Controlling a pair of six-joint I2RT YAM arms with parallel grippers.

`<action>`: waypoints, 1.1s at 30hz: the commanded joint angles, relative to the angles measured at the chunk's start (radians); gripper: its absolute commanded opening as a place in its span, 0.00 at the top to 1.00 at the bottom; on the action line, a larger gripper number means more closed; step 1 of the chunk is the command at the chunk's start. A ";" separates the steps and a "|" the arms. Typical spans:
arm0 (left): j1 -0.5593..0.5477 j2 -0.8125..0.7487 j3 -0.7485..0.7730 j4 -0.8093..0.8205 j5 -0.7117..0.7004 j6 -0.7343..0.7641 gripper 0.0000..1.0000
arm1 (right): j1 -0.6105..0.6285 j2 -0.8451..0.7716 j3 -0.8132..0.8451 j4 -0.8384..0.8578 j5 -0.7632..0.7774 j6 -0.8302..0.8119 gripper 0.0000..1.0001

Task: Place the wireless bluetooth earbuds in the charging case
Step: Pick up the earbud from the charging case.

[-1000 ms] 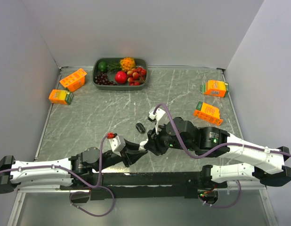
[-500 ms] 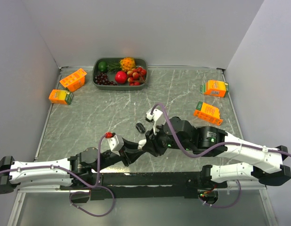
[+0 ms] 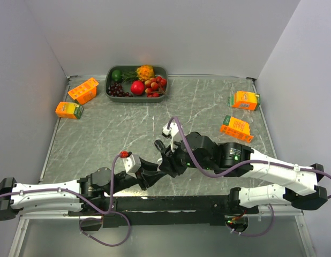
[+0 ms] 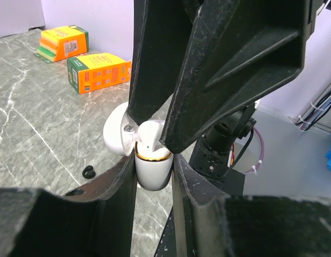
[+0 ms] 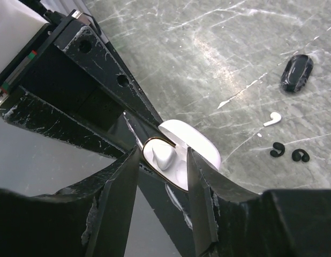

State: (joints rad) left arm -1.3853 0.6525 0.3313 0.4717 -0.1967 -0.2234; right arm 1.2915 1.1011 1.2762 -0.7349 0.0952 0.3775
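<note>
My left gripper [image 3: 155, 174] is shut on a white charging case [image 4: 152, 172] with a gold rim, held upright with its lid [image 5: 193, 140] open. My right gripper [image 3: 165, 163] is right over the case mouth, its fingers [image 5: 118, 184] apart on either side of the rim. A white earbud [image 5: 166, 155] sits in one well of the case, and it also shows in the left wrist view [image 4: 149, 140]. On the table lie another white earbud [image 5: 271, 119], two small black earbuds [image 5: 277, 150] [image 5: 300, 156] and a larger glossy black oval [image 5: 296, 72].
A green tray [image 3: 111, 88] of fruit stands at the back left. Two orange cartons [image 3: 83, 90] [image 3: 69, 110] lie at the far left and two more [image 3: 245, 100] [image 3: 236, 127] at the right. Grey walls close in both sides.
My right gripper has stayed at the case held by my left gripper. The left arm has barely moved.
</note>
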 commanded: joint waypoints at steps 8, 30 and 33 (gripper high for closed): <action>-0.009 -0.013 -0.005 0.065 0.013 0.009 0.99 | -0.009 0.022 0.046 -0.012 -0.006 -0.009 0.64; -0.011 -0.034 -0.046 0.079 -0.018 0.002 0.99 | -0.008 -0.024 0.107 -0.040 0.026 -0.023 1.00; -0.011 -0.036 -0.049 0.081 -0.017 0.007 0.99 | -0.009 -0.038 0.112 -0.050 0.037 -0.023 1.00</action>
State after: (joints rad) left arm -1.3891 0.6308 0.2874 0.4953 -0.2073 -0.2234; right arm 1.2858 1.1000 1.3396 -0.7677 0.1024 0.3683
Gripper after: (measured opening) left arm 0.329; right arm 0.228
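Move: The earbud to be picked sits head-up in the white charging case, between the right hand's open fingertips and about 1 cm below its hand point. From the left hand, which holds the case, the earbud is some 3 cm up and 1 cm to the right. On the table about 22 cm below the right hand lie the black ear tips, roughly 14 cm ahead and 8 cm right, the loose earbud about 15 cm ahead and 3 cm right, and the black pod about 22 cm ahead and 3 cm left. The right fingers close on the earbud's head and pinch it, while the hand sinks about 1 cm into the case's mouth; then, keeping hold, they draw it straight up some 3 cm, away from the case. The left hand keeps its grip on the case and eases down about 1 cm, its fingers still pointing right. ##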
